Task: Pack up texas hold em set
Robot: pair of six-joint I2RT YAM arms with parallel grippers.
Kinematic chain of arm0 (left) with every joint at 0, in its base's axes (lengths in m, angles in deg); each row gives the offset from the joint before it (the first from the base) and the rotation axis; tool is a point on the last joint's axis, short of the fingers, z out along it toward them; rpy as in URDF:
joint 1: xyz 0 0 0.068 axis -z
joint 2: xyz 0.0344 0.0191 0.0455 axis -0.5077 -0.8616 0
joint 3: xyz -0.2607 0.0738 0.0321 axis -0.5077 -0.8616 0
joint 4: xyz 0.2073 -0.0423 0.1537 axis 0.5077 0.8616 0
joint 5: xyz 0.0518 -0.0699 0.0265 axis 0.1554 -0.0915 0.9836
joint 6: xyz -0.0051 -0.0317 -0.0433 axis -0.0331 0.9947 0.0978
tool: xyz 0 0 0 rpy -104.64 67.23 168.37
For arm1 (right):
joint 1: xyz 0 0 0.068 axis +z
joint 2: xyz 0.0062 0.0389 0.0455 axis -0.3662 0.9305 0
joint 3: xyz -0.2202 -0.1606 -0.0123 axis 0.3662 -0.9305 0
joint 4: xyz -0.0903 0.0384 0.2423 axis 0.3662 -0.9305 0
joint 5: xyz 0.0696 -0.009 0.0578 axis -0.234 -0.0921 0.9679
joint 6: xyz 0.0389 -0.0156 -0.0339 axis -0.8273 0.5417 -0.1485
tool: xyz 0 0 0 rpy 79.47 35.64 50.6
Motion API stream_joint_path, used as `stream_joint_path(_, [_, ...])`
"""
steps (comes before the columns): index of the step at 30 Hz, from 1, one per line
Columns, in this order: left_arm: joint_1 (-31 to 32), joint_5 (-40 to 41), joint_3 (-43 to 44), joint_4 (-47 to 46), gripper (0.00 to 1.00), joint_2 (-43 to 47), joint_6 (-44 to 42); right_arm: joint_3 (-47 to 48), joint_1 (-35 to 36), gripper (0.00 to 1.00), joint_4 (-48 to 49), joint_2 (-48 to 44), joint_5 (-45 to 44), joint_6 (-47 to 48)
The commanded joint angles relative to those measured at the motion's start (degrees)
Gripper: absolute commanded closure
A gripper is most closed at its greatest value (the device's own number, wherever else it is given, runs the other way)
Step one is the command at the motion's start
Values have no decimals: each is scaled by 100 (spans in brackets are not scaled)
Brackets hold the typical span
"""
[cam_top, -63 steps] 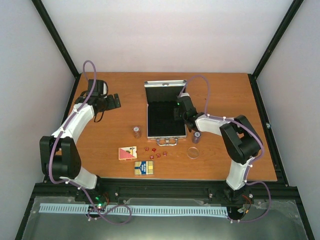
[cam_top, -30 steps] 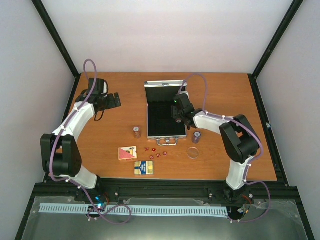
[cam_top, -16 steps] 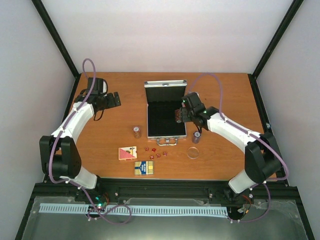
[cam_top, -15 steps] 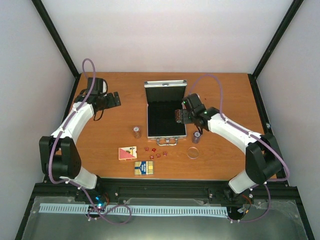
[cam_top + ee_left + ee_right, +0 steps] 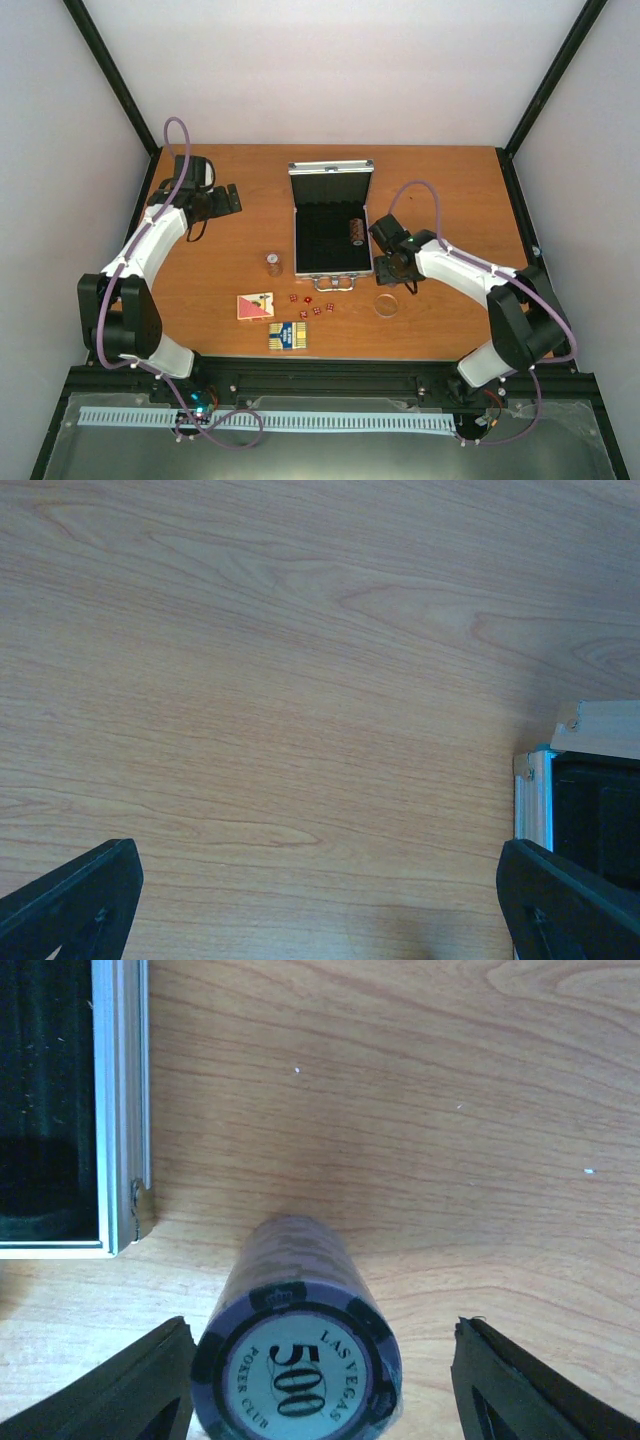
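Observation:
The silver case (image 5: pixel 330 262) lies open mid-table, black lining up, with one brownish chip stack (image 5: pixel 353 231) on its side in the right half. My right gripper (image 5: pixel 394 268) hangs open just right of the case's front corner, straddling an upright purple "500" chip stack (image 5: pixel 298 1360). That stack stands between the fingers (image 5: pixel 150 1385), close to the left one, ungripped. Another chip stack (image 5: pixel 273 263) stands left of the case. Two card decks (image 5: pixel 255 306) (image 5: pixel 288 335), red dice (image 5: pixel 311 305) and a clear disc (image 5: pixel 386 305) lie in front. My left gripper (image 5: pixel 218 200) is open at the far left.
The left wrist view shows bare wood between wide fingers (image 5: pixel 70 900), with the case's aluminium edge (image 5: pixel 535 800) at the right. The case's front right corner (image 5: pixel 120 1110) sits just left of the purple stack. A black frame rail (image 5: pixel 330 380) runs along the near table edge.
My right gripper let go of the brownish chip stack, which now lies in the case, then drew back and right to hang over the purple stack. The left arm stayed put.

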Motion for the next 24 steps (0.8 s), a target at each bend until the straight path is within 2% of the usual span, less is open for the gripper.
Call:
stream_joint_path(1, [20, -17, 45, 55, 0, 111, 18, 13, -3, 30, 72, 240, -55, -32])
stream_joint_path(5, [23, 0, 23, 59, 0, 117, 4, 76, -70, 34, 197, 499, 17, 46])
stream_joint_path(8, [20, 19, 14, 58, 0, 107, -16, 166, -89, 40, 232, 597, 21, 93])
stream_joint_path(12, [27, 37, 14, 46, 0, 79, -19, 254, -109, 66, 209, 636, 16, 151])
stream_joint_path(18, [22, 45, 1, 33, 0, 58, -37, 274, -108, 96, 109, 424, 185, 230])
stream_joint_path(24, [24, 56, -36, 27, 0, 62, -75, 450, -108, 97, 176, -427, 396, 289])
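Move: The right hand hovers over the standing 500 chip tube with open fingers already on either side of its top; the tube's middle is about 3 cm below and 1 cm ahead. The open case's middle lies some 12 cm ahead and 15 cm left, with the brown chip tube in it about 15 cm ahead and 9 cm left. The clear disc is about 9 cm back and 2 cm left. From the left hand, the 500 tube is roughly 42 cm right, 22 cm back and 14 cm below. The right fingers close on the sides of the standing 500 chip tube and pinch it: the hand first sinks straight down about 2.5 cm around the tube, closing near the bottom, stays low briefly with the tube held, then starts upward by about 1.5 cm with a slight drift left. The wrist barely turns. ##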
